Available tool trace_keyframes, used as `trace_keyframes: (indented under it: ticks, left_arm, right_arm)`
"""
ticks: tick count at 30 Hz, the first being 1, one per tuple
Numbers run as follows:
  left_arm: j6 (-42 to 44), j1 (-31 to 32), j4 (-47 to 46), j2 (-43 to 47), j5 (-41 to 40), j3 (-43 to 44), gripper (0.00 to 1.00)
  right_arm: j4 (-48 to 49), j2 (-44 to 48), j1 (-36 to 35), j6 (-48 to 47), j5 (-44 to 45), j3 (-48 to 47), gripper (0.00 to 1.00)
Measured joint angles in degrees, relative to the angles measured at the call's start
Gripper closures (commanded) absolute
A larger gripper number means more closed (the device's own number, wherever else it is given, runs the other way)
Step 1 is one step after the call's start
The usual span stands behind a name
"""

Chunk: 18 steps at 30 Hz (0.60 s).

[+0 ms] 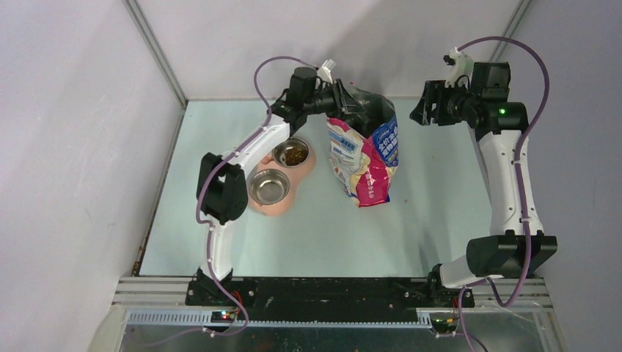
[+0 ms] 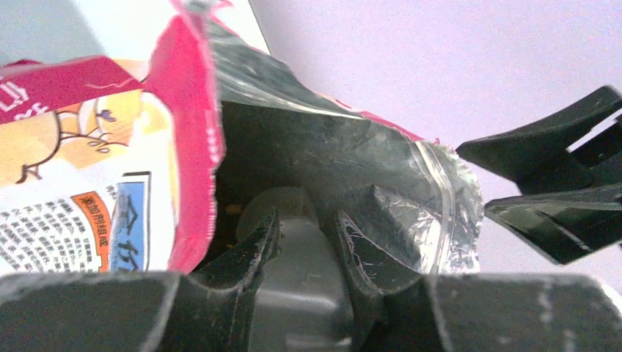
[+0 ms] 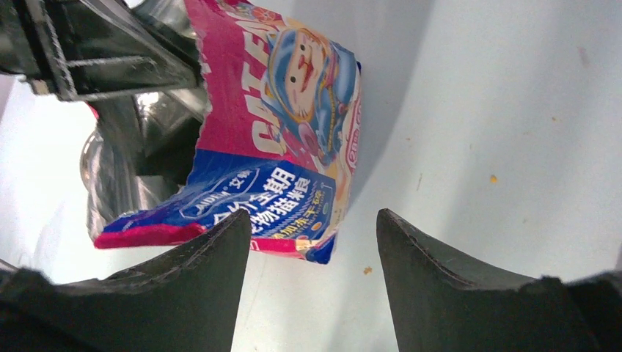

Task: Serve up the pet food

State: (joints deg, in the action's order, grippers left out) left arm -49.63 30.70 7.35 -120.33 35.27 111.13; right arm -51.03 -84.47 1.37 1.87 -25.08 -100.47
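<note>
The pet food [image 1: 293, 154] is a layer of dark-brown kibble in the far steel bowl of a pink double feeder [image 1: 306, 171]. The near bowl [image 1: 268, 185] holds none. The printed cat food bag [image 1: 363, 158] stands open-topped to the right of the feeder. My left gripper [image 1: 341, 99] reaches into its foil-lined mouth [image 2: 381, 169]. It [image 2: 306, 220] is shut on the handle of a translucent scoop [image 2: 293, 271], whose cup is deep in the dark of the bag. My right gripper [image 1: 419, 110] hovers open to the right of the bag top, with nothing between its fingers [image 3: 314, 220].
The bag [image 3: 279, 132] leans over the pale table [image 1: 440, 205], with small crumbs [image 3: 367, 270] on the surface near it. A grey wall rises right behind the bag, and side walls close in at left and right. My right gripper's fingers [image 2: 557, 147] show beside the bag's foil edge.
</note>
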Motion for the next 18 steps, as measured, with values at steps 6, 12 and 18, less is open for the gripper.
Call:
trace_keyframes:
  ticks: [6, 12, 18]
  left_arm:
    - [-7.6, -2.7, -3.5, 1.0, 0.8, -3.0, 1.00]
    - [-13.8, -6.2, -5.4, 2.7, 1.0, -4.6, 1.00]
    - [-16.8, -9.9, -7.4, 4.4, 1.1, -5.2, 1.00]
  right_arm:
    - [-2.2, -1.1, 0.3, -3.2, 2.8, -0.9, 0.34]
    - [-4.2, -1.7, 0.4, -5.4, 5.1, -1.4, 0.34]
    - [-4.7, -1.8, 0.4, -6.7, 6.6, -1.6, 0.34]
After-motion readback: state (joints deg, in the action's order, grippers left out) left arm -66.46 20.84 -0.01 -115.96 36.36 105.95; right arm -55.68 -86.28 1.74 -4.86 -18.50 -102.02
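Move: The left hand grips the scoop, its blade in the mouth of the food bag; the bag's middle lies about 5 cm right, 6 cm back and 15 cm below. The empty near bowl is some 26 cm left, 9 cm back and 26 cm lower; the far bowl, already holding food, is about 20 cm left and 6 cm ahead, equally low. From the right hand the near bowl lies roughly 43 cm left, 3 cm back and 31 cm down. Still pinching the scoop, the left hand draws its blade back out of the bag mouth: about 8 cm left, 5 cm forward and 4 cm up, slowly at first and then faster, the rise coming mostly late. The wrist turns some 20 degrees, partly counter-clockwise. The empty right hand, fingers staying open, drifts 2 to 3 cm right and 2 cm down, rolling slightly. ##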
